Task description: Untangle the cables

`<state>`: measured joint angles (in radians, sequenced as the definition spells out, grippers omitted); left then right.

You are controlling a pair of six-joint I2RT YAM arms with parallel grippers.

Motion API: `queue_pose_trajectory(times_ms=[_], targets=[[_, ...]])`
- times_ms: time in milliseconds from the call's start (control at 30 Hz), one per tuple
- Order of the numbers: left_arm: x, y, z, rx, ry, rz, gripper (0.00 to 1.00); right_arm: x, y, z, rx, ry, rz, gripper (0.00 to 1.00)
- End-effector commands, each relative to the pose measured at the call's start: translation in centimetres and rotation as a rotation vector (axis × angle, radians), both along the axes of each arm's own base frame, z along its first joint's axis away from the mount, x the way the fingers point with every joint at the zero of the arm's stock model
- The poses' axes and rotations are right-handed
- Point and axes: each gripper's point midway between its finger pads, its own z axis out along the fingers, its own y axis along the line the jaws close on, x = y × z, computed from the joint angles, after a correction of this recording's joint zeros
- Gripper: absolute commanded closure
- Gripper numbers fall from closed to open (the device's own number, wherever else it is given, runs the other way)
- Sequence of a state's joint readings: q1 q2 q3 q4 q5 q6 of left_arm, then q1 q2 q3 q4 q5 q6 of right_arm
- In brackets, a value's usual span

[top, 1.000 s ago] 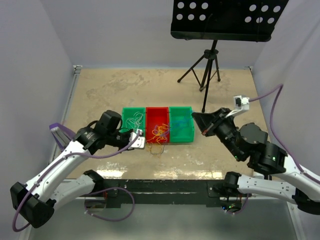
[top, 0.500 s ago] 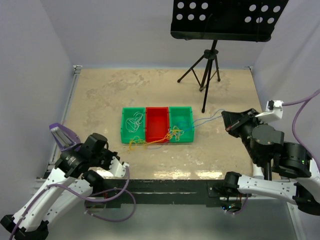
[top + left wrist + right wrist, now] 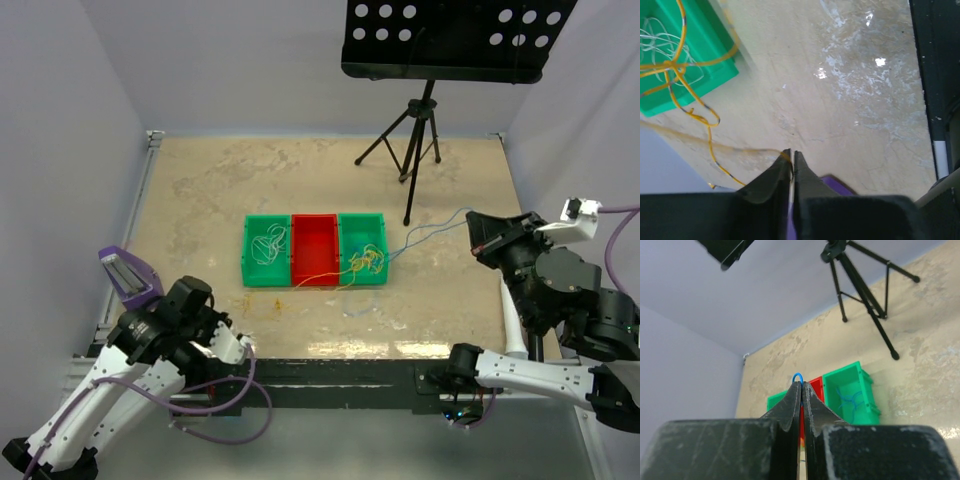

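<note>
An orange-yellow cable tangle [image 3: 364,263] hangs over the front wall of the right green bin [image 3: 375,228]. From it a pale blue cable [image 3: 430,231] stretches right to my right gripper [image 3: 473,222], which is shut on it. A small blue loop [image 3: 798,375] pokes out above the right gripper [image 3: 800,385] tips. A whitish cable [image 3: 266,243] lies coiled in the left green bin [image 3: 247,252]. My left gripper [image 3: 246,347] is low at the near left. In the left wrist view the left gripper [image 3: 791,154] is slightly open, with a blurred orange-yellow strand [image 3: 715,145] at its tips.
A red bin [image 3: 314,236] sits between the two green ones. A black tripod [image 3: 418,130] stands at the back right under a black perforated plate [image 3: 450,35]. Grey walls close in both sides. A black rail [image 3: 330,375] runs along the near edge.
Both arms have pulled back and apart, the left toward the near-left corner, the right to the right. The orange-yellow tangle slid from the red bin to the right green bin's front; the blue cable drew out.
</note>
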<state>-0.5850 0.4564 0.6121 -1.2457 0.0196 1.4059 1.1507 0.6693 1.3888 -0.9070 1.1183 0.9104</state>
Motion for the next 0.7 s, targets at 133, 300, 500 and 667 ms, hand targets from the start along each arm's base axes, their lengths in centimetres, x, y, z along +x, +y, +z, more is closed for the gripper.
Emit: queue_pose_trajectory(times_ms=[133,300,500,667], targets=[[0.8,-5.6,5.6,-0.258,-0.026,-0.122,0.31,-1.0,9.3,0.6,-0.008,-0.139,0.411,1.0],[2.0,-8.2,8.8,-0.369,-0.016,-0.132,0.0,-2.3,13.8,-0.6,-0.024,-0.166,0.607,1.0],[4.3,-13.5,15.8,-0.683,0.03,-0.042,0.0,-4.1,16.3,0.1,-0.017,-0.231,0.764,1.0],[4.9,-18.2,21.1,-0.981,0.19,0.004,0.0,-5.2,17.9,1.5,0.008,-0.288,0.855,1.0]])
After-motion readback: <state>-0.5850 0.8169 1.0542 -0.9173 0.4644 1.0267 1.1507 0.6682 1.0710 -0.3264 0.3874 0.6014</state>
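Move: The yellow tangle hangs on the cable strung between the hands, roughly 34 cm to the left hand's right, 5 cm farther out and 10 cm above it; from the right hand it is about 15 cm left, 1 cm back and 20 cm below. From the left hand the left green bin lies some 16 cm ahead, 14 cm right and 8 cm down, with the red bin 10 cm farther right. From the right hand the right green bin is about 10 cm ahead, 16 cm left and 40 cm down. The yellow strand comes free as the left fingers spread wide; that hand climbs about 15 cm and travels nearly as far right towards the tangle, edging forward, its fingers swinging from down towards the right. The blue cable stays pinched in the shut right fingers, carried some 16 cm left and slightly back as that hand turns about 40 degrees counter-clockwise. ##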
